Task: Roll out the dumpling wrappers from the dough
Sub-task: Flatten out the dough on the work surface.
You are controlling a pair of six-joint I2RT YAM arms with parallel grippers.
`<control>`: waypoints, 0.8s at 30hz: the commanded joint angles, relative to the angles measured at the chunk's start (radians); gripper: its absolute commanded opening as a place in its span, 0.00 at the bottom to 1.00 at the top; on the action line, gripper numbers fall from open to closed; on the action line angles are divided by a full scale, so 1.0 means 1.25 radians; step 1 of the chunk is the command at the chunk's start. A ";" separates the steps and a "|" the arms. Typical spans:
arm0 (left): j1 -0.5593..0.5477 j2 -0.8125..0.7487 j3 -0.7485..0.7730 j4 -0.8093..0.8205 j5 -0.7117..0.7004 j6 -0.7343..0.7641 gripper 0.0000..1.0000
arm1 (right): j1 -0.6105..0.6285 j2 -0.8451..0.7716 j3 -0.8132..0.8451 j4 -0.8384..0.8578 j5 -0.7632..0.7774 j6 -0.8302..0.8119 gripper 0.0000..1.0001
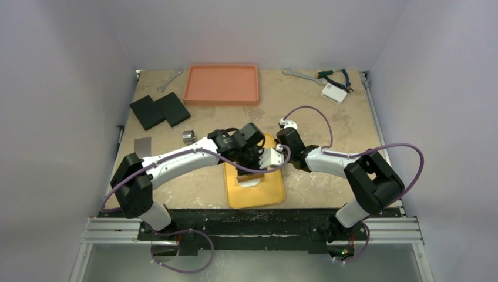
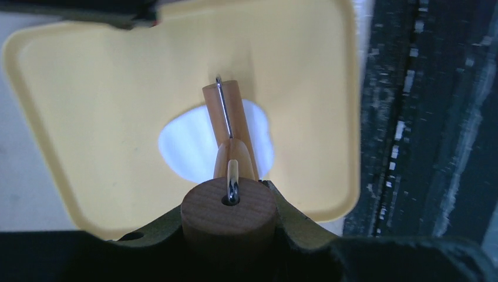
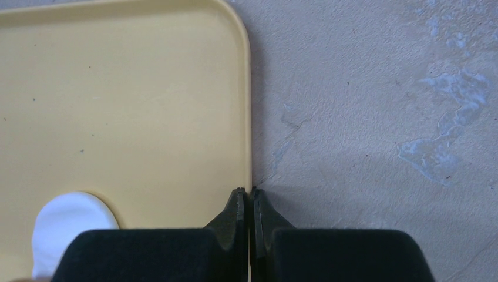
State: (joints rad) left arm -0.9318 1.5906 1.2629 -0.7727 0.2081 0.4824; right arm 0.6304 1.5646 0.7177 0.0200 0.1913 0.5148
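Observation:
A yellow board lies on the table in front of the arm bases. On it rests a flat, roundish white dumpling wrapper of dough, also visible in the right wrist view. My left gripper is shut on the round handle of a wooden rolling pin, whose roller lies across the wrapper. From above, the pin sits just under the left gripper. My right gripper is shut, its tips at the board's right rim; from above, the right gripper is at that same edge.
An orange tray stands at the back. Two black blocks, a metal ring cutter and a grey plate lie on the left. A wrench, pliers and a white box sit at the back right, another wrench at the back left.

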 commanded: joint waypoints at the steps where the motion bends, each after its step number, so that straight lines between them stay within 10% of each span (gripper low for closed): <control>1: -0.071 0.030 -0.073 -0.108 0.157 0.068 0.00 | 0.001 0.013 0.004 -0.015 0.020 -0.011 0.00; 24: -0.095 0.043 -0.134 -0.267 0.244 0.220 0.00 | 0.001 0.010 0.003 -0.015 0.019 -0.010 0.00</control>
State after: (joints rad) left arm -1.0233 1.5509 1.2018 -0.8879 0.3851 0.7605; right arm 0.6304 1.5646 0.7177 0.0200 0.1913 0.5144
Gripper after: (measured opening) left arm 0.312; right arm 0.029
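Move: The dough lies under the roller that the left hand holds by its handle, its middle about 2 cm right of the left hand, level fore and aft, 10 cm below. The yellow board's middle is some 4 cm right of that hand, also level fore and aft; its near edge is about 12 cm back and 4 cm right. The metal ring is roughly 12 cm ahead and 19 cm left. For the right hand, the dough is about 11 cm left, 6 cm back, 1 cm lower. Draw the left gripper back towards you about 6.5 cm, rolling the held roller over the dough towards the board's near edge. Go fast for the first 4 cm, then creep while turning the wrist some 20 degrees clockwise, sinking about 1 cm in all, with a quicker last bit. Keep the grip on the handle, and keep the right fingers still, pinching the board's right edge. ##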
